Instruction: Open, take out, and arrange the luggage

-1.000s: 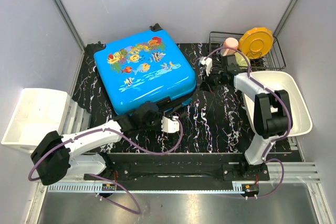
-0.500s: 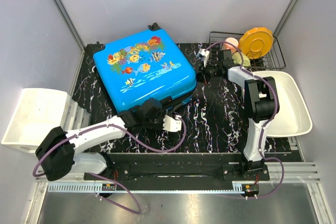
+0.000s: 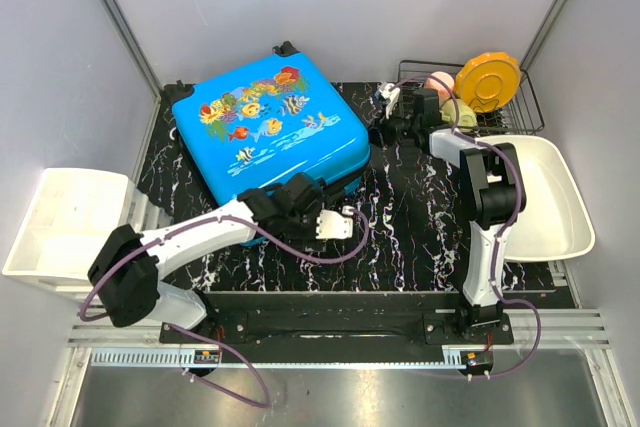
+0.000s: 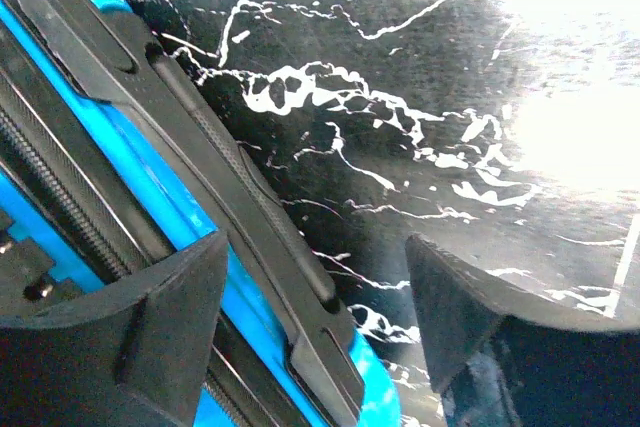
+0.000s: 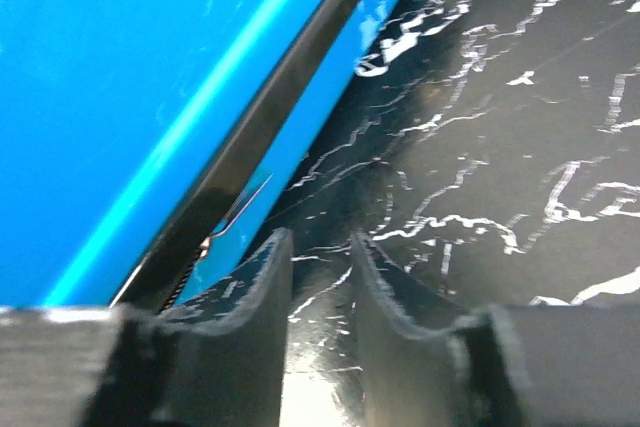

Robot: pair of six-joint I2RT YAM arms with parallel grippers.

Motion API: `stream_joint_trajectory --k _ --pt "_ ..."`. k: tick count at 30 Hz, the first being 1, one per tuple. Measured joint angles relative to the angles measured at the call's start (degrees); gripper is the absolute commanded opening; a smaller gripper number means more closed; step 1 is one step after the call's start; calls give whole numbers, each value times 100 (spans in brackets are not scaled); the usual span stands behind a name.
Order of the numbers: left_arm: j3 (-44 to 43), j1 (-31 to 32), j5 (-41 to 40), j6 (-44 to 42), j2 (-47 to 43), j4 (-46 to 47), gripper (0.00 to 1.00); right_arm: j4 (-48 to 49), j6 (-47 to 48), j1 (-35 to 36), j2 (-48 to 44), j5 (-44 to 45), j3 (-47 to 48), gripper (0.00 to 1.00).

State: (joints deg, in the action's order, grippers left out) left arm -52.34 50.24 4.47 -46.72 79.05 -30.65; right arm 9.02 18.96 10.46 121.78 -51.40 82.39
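The luggage [image 3: 265,132], a bright blue hard-shell case with a fish print, lies closed and flat on the black marbled mat [image 3: 410,227]. My left gripper [image 3: 306,197] sits at its near edge. In the left wrist view this gripper [image 4: 320,297] is open, and the case's black handle [image 4: 250,197] runs between the fingers [image 4: 150,337] without being pinched. My right gripper [image 3: 380,132] is at the case's right side. In the right wrist view that gripper [image 5: 320,257] is low over the mat and slightly open. Nothing is between its fingers, and the blue shell [image 5: 150,97] and zipper seam [image 5: 235,217] lie just left of them.
White bins [image 3: 70,222] stand at the left edge. A wire rack [image 3: 515,112] at the back right holds an orange plate [image 3: 487,80], a pink cup [image 3: 438,82] and a pale green item [image 3: 460,112]. A white basin [image 3: 550,197] sits at the right.
Both grippers went from shut to open. The left arm slid right along the case's near edge to the handle. The right gripper shifted slightly at the case's right side. The case turned slightly.
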Motion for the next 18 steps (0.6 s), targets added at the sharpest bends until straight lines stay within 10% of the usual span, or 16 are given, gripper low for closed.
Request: stream_joint_trajectory --k 8,18 --pt "-2205 -37 568 540 352 -1856 91 -321 221 -116 -894 868 0 82" --pt "-4527 -1364 1283 951 564 -2304 98 -1644 87 -138 -2100 1482 92 92"
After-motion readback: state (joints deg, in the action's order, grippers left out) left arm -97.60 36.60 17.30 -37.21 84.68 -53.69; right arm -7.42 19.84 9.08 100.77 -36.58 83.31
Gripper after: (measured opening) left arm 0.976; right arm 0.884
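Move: The suitcase's black handle is about 4 cm ahead of the left hand, 2 cm to its right and 3 cm below; the suitcase's middle is some 17 cm ahead and 10 cm to its left, at about its height. From the right hand the suitcase's middle is roughly 21 cm left, neither ahead nor back. The pink cup stands about 13 cm right and 10 cm ahead of the right hand, and the wire rack some 20 cm right and 8 cm ahead. No touch can be made out as both hands leave the suitcase's side, their fingers spreading wide. The left climbs about 21 cm, drifting a little right, then swings forward over the lid as its fingers tip up towards the right by some 20 degrees. The right rises 13 cm and backs off to its right, away from the suitcase, turning slightly clockwise. ##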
